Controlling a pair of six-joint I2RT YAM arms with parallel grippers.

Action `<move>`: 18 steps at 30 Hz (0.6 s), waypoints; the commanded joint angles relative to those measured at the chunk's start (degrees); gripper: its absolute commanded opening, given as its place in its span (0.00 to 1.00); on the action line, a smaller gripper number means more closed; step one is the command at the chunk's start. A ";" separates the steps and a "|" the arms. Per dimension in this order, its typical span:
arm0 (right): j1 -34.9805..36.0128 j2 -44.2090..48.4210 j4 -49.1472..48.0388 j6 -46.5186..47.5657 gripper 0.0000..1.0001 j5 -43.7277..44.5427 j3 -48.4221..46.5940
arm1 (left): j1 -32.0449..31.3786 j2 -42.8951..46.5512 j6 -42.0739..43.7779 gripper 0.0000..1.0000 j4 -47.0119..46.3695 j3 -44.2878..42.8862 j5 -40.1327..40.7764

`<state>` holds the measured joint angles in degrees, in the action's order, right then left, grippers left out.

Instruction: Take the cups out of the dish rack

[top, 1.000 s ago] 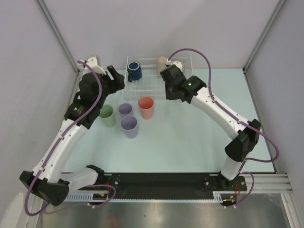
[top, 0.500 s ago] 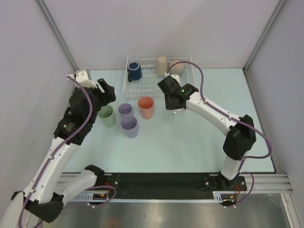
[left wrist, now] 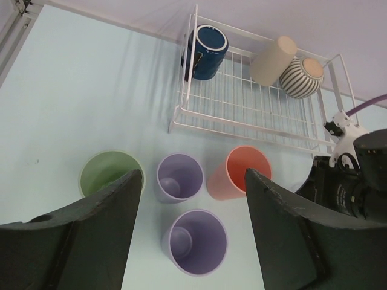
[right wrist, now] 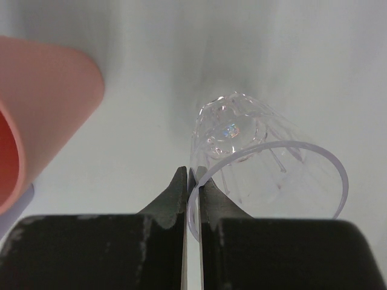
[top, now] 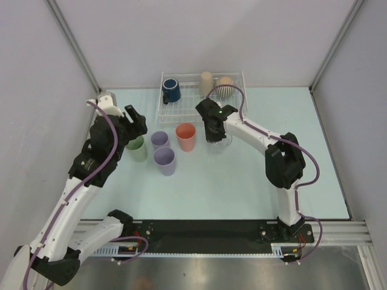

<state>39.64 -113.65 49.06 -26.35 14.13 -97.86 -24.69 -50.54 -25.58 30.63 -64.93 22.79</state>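
The white wire dish rack (top: 181, 107) (left wrist: 242, 115) holds a navy mug (top: 171, 90) (left wrist: 205, 51), a tan cup (top: 206, 83) (left wrist: 273, 60) and a ribbed beige mug (top: 225, 89) (left wrist: 302, 77). In front of it a pale green cup (top: 137, 148), two lavender cups (top: 159, 140) (top: 164, 161) and a salmon cup (top: 186, 136) stand upright on the table. My right gripper (top: 213, 133) (right wrist: 195, 181) is shut on the rim of a clear cup (top: 221, 144) (right wrist: 266, 163), low beside the salmon cup. My left gripper (top: 134, 121) (left wrist: 193, 175) hangs open above the standing cups, holding nothing.
The pale blue table ends at grey walls on the left, back and right. The right arm's purple cable (top: 233, 90) loops over the rack's right part. The arm bases sit on a black rail (top: 205, 229) at the near edge.
My right arm has carried the clear cup almost straight down to the spot right of the salmon cup. My left arm has drawn back from the rack, toward the left.
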 commanded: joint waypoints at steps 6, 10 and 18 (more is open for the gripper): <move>-2.72 -8.34 2.53 1.39 0.00 -2.97 -12.78 | -0.36 0.97 -0.87 0.74 2.06 -0.46 1.47; -2.46 -11.16 4.20 1.56 0.00 -2.62 -16.38 | -0.45 0.97 -0.17 0.74 2.68 -0.73 2.00; -2.11 -12.92 5.52 1.04 0.01 -2.35 -16.40 | -0.45 -0.61 -0.08 0.74 2.50 -1.08 0.86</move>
<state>37.19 -126.45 52.73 -25.19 11.64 -112.33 -24.75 -50.65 -25.91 33.65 -64.93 23.86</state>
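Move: The right hand, holding the clear cup by its rim, is taking it to bare table about 5 cm ahead, 3 cm right and 8 cm below. The coral cup stands about 8 cm to this hand's left and 2 cm ahead; the rack's front rail runs some 10 cm ahead. From the idle left hand, that spot lies roughly 12 cm ahead, 30 cm right and 30 cm below. Still pinching the clear cup's rim, the right hand goes about 4 cm forward beside the coral cup, then down. ##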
